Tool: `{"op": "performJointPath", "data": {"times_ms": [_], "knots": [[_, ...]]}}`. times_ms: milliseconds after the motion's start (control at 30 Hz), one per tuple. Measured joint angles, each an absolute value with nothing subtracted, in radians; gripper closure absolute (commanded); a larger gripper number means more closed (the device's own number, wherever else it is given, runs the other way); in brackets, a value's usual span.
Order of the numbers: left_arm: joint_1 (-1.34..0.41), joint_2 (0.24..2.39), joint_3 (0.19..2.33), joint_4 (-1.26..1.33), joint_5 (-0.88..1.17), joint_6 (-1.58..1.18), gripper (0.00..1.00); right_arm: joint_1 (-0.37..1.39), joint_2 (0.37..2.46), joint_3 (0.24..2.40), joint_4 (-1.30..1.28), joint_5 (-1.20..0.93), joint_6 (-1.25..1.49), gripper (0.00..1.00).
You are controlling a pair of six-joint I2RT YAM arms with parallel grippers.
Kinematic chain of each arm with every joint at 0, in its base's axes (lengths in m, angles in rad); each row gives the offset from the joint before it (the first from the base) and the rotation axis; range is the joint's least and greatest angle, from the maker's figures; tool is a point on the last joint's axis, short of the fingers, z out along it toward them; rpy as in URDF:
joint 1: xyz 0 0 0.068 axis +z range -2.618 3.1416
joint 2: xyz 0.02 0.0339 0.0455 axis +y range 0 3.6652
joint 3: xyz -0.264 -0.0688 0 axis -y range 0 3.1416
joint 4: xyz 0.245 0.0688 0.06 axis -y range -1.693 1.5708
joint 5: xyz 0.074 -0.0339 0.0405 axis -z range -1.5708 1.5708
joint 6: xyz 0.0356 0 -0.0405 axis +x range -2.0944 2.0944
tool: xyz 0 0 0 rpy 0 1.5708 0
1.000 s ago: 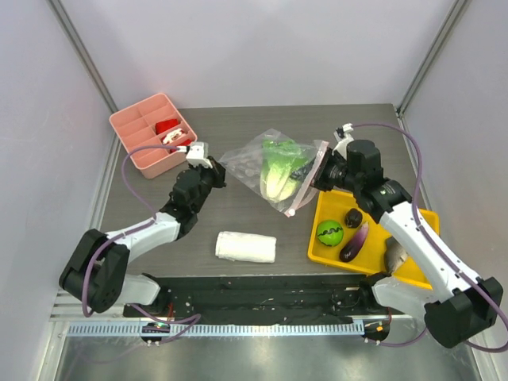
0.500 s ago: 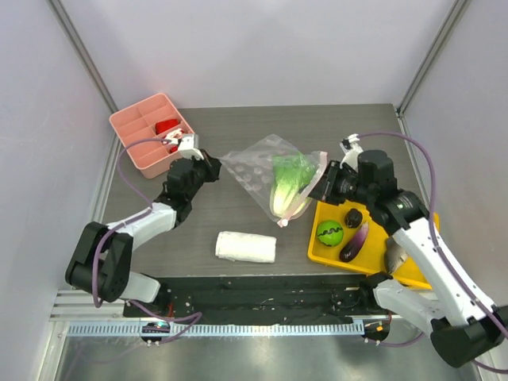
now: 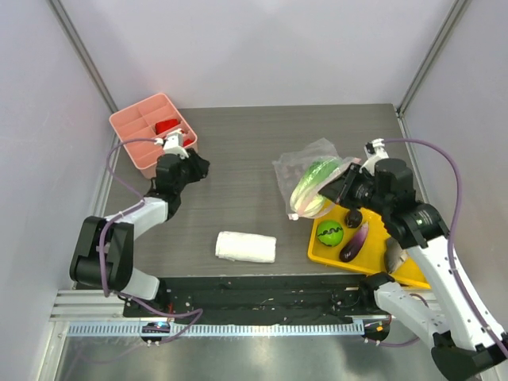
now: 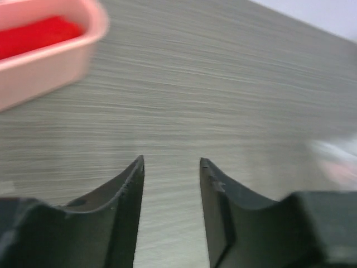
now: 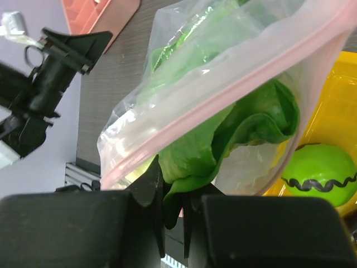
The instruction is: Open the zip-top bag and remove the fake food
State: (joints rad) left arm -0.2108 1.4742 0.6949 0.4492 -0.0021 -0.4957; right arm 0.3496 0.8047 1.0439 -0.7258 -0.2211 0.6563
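Note:
The zip-top bag (image 3: pixel 311 163) is clear plastic with a pink zip strip (image 5: pixel 234 92) and hangs over the left edge of the yellow tray (image 3: pixel 379 255). My right gripper (image 3: pixel 331 188) (image 5: pixel 173 187) is shut on a cabbage leaf at the bag's mouth. The pale green cabbage (image 3: pixel 308 189) (image 5: pixel 223 139) sits inside the bag, one leaf drooping between the jaws. A striped green ball (image 3: pixel 329 232) (image 5: pixel 319 170) and a purple eggplant (image 3: pixel 354 243) lie in the tray. My left gripper (image 3: pixel 197 165) (image 4: pixel 172 163) is open over bare table, holding nothing.
A pink divided box (image 3: pixel 152 133) (image 4: pixel 44 50) with red items stands at the back left, close to the left gripper. A white folded towel (image 3: pixel 246 247) lies near the front middle. A second small dark eggplant (image 3: pixel 353 218) is in the tray.
My left gripper let go of the bag, opened and drew back left toward the pink box. The right gripper carried the bag with the cabbage rightward to the yellow tray.

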Motion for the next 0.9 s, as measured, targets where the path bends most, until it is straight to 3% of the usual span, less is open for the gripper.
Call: {"op": "performJointPath", "data": {"times_ms": [33, 100, 267, 400, 500, 533, 600, 900], "knots": [[-0.220, 1.466, 0.688, 0.472, 0.053, -0.498, 0.32, 0.350, 0.831, 1.043, -0.716, -0.211, 0.665, 0.98], [-0.274, 1.416, 0.648, 0.524, 0.127, -0.481, 0.28, 0.350, 0.891, 1.044, -0.688, -0.191, 0.689, 0.99], [-0.577, 1.178, 0.525, 0.596, 0.189, -0.313, 0.43, 0.350, 1.100, 1.108, -0.647, -0.173, 0.718, 0.99], [-0.741, 1.061, 0.474, 0.655, 0.176, -0.146, 0.45, 0.349, 1.156, 1.127, -0.623, -0.179, 0.722, 0.99], [-0.832, 1.063, 0.475, 0.655, 0.158, -0.030, 0.43, 0.350, 1.154, 1.127, -0.606, -0.187, 0.733, 0.98], [-0.859, 1.074, 0.479, 0.650, 0.152, 0.010, 0.33, 0.350, 1.153, 1.127, -0.602, -0.190, 0.737, 0.99], [-0.910, 1.116, 0.495, 0.633, 0.139, 0.086, 0.28, 0.350, 1.152, 1.127, -0.596, -0.195, 0.742, 0.99], [-1.057, 1.264, 0.557, 0.620, -0.024, 0.316, 0.28, 0.350, 1.151, 1.127, -0.590, -0.247, 0.771, 0.99]]}}
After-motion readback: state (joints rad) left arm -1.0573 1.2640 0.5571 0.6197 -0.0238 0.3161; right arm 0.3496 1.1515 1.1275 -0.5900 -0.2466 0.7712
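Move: Back and to the right of the empty left hand, about 19 cm back, 25 cm right and 7 cm higher, is the bag's slider corner; the lettuce in the bag is about 14 cm back, 29 cm right and 10 cm up. A white cloth lies some 14 cm back, 12 cm right, 12 cm below. From the right hand the slider corner is level, 7 cm left, 8 cm lower; the watermelon is 8 cm ahead, 5 cm right, 25 cm below. Swinging right and back towards the bag's hanging slider corner, the left hand covers about 24 cm right and 20 cm back, arching up and then sinking partway, while it yaws some 55 degrees clockwise, rolls its left side up and opens its fingers wide. The right hand, still pinching a lettuce leaf inside the bag mouth, carries the bag about 7 cm forward, slightly left and down, then holds there. ##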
